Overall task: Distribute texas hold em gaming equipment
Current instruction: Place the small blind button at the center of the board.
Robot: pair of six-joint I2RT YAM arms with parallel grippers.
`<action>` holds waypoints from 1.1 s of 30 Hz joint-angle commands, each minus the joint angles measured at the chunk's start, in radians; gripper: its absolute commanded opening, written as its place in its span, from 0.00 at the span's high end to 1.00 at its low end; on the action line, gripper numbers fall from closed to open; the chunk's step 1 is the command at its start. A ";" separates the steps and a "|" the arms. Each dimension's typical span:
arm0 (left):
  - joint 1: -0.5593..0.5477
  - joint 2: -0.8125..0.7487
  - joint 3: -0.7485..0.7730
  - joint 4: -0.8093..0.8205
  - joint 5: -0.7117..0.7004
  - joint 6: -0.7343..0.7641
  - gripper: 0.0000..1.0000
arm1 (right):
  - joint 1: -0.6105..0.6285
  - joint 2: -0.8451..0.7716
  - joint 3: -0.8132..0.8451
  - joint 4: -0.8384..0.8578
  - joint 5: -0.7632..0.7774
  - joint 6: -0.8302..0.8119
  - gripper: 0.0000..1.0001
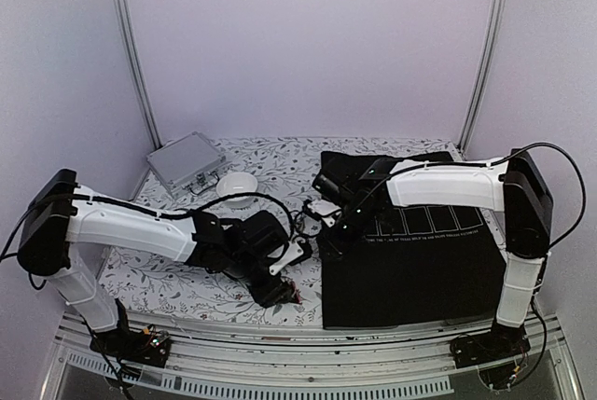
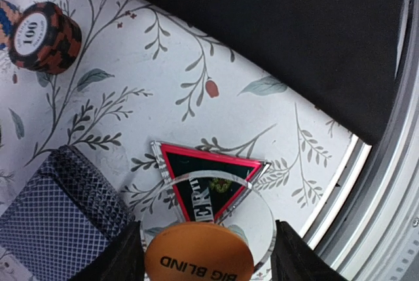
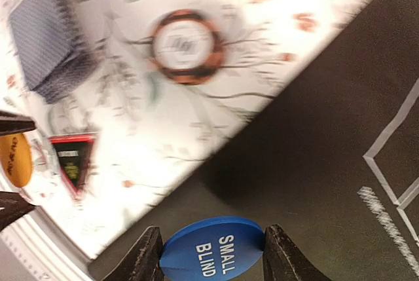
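My left gripper [image 2: 208,259] is shut on an orange round button marked BIG BLIND [image 2: 196,255], low over the floral cloth near the front edge. Just beyond it a red-and-black triangular plaque [image 2: 209,176] lies flat. A red-brown stack of poker chips marked 100 [image 2: 44,37] stands farther off, and a grey-blue deck of playing cards [image 2: 52,222] lies beside my left finger. My right gripper [image 3: 209,255] is shut on a blue button marked SMALL BLIND [image 3: 213,251], held above the black mat [image 3: 314,130] near its left edge. From above, both grippers [image 1: 280,290] [image 1: 330,229] hang close together.
A silver case [image 1: 185,159] and a white bowl [image 1: 237,186] sit at the back left on the floral cloth [image 1: 177,283]. The metal front rail [image 2: 386,183] runs just beside the left gripper. White lines mark boxes on the mat [image 3: 393,163].
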 commanded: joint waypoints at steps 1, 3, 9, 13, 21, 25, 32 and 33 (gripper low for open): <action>-0.001 -0.070 0.029 -0.070 -0.010 0.013 1.00 | 0.057 0.066 0.044 0.007 -0.119 0.055 0.96; -0.001 -0.091 0.039 -0.115 -0.010 0.020 1.00 | 0.068 0.078 0.045 0.016 -0.124 0.070 0.96; 0.008 -0.151 0.081 -0.241 -0.031 0.025 1.00 | 0.110 0.117 0.038 -0.038 -0.001 0.089 0.96; 0.016 -0.175 0.094 -0.291 -0.046 0.014 1.00 | 0.136 0.120 0.014 -0.059 0.053 0.102 0.96; 0.017 -0.193 0.117 -0.300 -0.034 0.031 1.00 | 0.143 0.122 -0.003 -0.061 0.050 0.119 0.59; 0.014 -0.189 0.137 -0.301 -0.026 0.057 1.00 | 0.140 0.070 0.011 -0.055 0.027 0.110 0.39; -0.002 -0.162 0.201 -0.302 -0.010 0.124 1.00 | 0.066 -0.067 -0.012 -0.022 -0.085 0.109 0.23; -0.006 -0.158 0.209 -0.301 -0.010 0.136 1.00 | 0.050 -0.089 -0.026 -0.011 -0.113 0.109 0.23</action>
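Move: The small blind button is already in my right fingers. It is going to the left edge of the black mat, some 5 cm back, 2 cm left and 5 cm below that hand. From the same hand, the all-in triangle lies about 7 cm back and 7 cm left, the red 100 chip stack 4 cm ahead and 5 cm left, and the grey box roughly level and 13 cm left. From my left hand, the spot is about 4 cm ahead, 6 cm right and 3 cm below. With my right hand I bring the small blind button back about 5 cm and down about 4 cm, a little to the left, to the mat's edge beside the triangle. There I open my fingers to let go and rise some 3 cm off it. My left hand keeps its grip on the big blind button and climbs about 8 cm, swinging 4 cm left on the way and then partly back right. ##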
